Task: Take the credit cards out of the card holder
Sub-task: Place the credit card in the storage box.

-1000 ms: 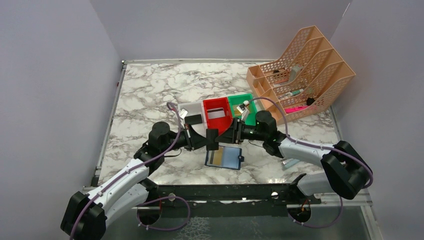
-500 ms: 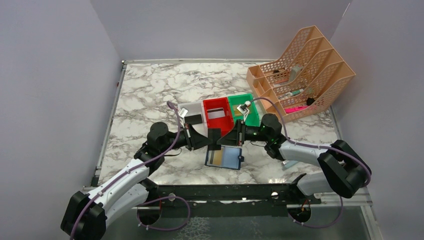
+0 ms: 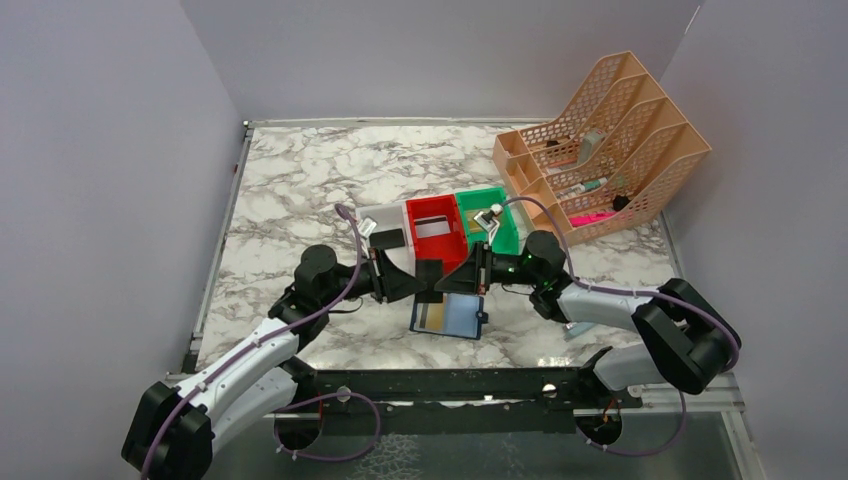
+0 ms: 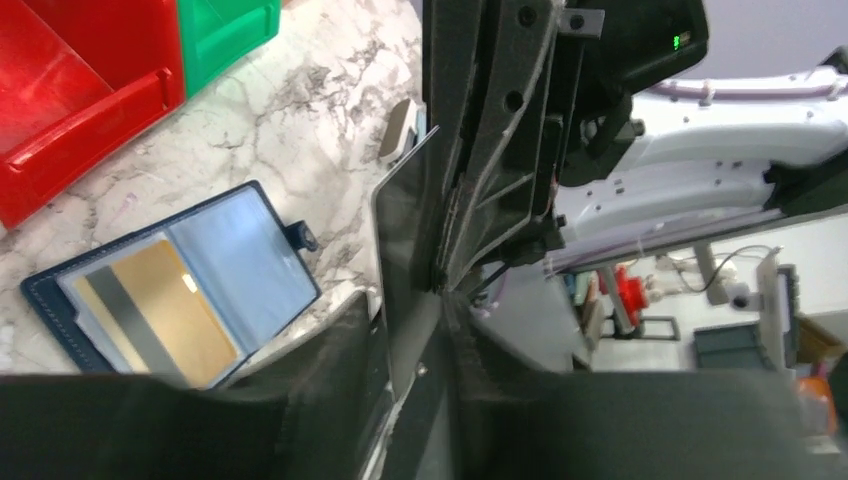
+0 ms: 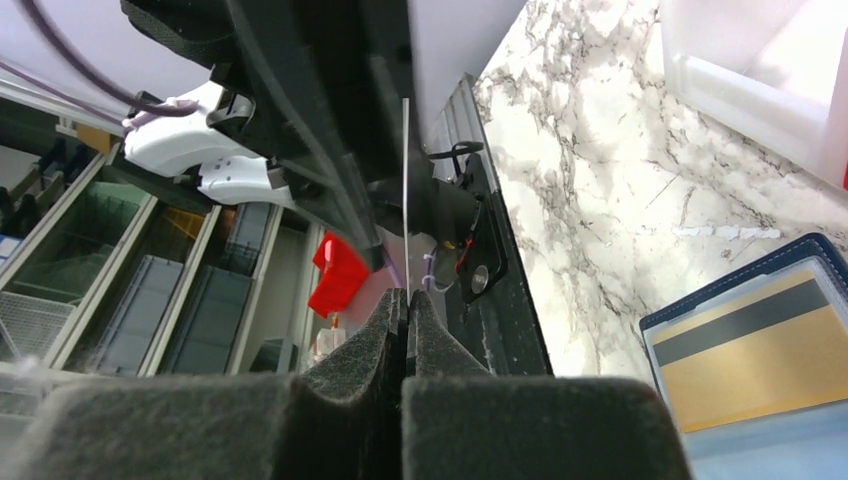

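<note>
The navy card holder (image 3: 462, 318) lies open on the marble near the front edge, with a gold credit card (image 3: 432, 317) with a dark stripe in its left pocket. Both show in the left wrist view, the card holder (image 4: 240, 262) and gold card (image 4: 150, 310), and in the right wrist view, the holder (image 5: 700, 300) and gold card (image 5: 770, 365). Just above the holder a black credit card (image 3: 429, 276) is held flat between the two grippers. My right gripper (image 3: 448, 282) (image 5: 405, 300) is shut on its thin edge (image 5: 405, 200). My left gripper (image 3: 416, 285) (image 4: 410, 350) has its jaws slightly apart around the card's other end (image 4: 400, 250).
Behind the grippers stand a white bin (image 3: 372, 218) holding a dark card (image 3: 388, 238), a red bin (image 3: 434, 228) and a green bin (image 3: 490, 215). A peach mesh organiser (image 3: 600, 145) fills the back right. A small silver-blue object (image 3: 578, 325) lies by the right arm.
My right gripper has closed on the black card's end. The left jaws, shut on the card before, have eased slightly apart. The right wrist has risen a little.
</note>
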Robot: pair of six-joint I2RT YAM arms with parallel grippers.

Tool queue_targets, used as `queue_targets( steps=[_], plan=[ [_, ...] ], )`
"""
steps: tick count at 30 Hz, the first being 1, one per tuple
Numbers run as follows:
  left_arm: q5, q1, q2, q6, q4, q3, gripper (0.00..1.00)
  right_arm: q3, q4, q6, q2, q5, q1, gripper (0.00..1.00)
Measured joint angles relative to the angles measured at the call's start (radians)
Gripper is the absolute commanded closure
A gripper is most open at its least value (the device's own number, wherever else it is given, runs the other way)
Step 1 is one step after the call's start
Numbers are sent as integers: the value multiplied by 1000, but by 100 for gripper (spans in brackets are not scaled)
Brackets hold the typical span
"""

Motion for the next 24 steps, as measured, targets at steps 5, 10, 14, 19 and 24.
queue_targets(
  steps=[5, 10, 14, 19, 24],
  plan=[
    [-91, 1, 0, 63, -184, 54, 3, 1, -83, -59, -36, 36, 0, 99],
    [-359, 4, -35, 154, -505, 225, 1, 56, -324, -190, -89, 136, 0, 99],
    [-609, 4, -69, 190, -715, 340, 1, 149, -505, -305, -102, 242, 0, 99],
    [-847, 4, -89, 230, -887, 404, 1, 306, -694, -454, -77, 399, 23, 99],
    [-1059, 4, -100, 317, -956, 409, 1, 421, -780, -612, -18, 522, 75, 99]
  ],
)
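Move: The card is already pinched in my right hand, its middle about 2 cm left and 1 cm ahead of that hand point. The red compartment lies roughly 15 cm ahead of my right hand, level sideways and 13 cm below, with the white one 12 cm left of it and the green one 12 cm right. The card holder lies 14 cm under this hand, 2 cm to the right. From my left hand, the card's middle is about 2 cm right and 1 cm ahead. I spread my left fingers wide off the card and swing that hand away about 17 cm left and 8 cm forward, rolling it and turning it counter-clockwise. My right hand keeps its pinch and carries the card some 10 cm forward, from above the holder towards the red compartment, dipping slightly first and tilting its fingertips down about 25 degrees while turning a little clockwise. ##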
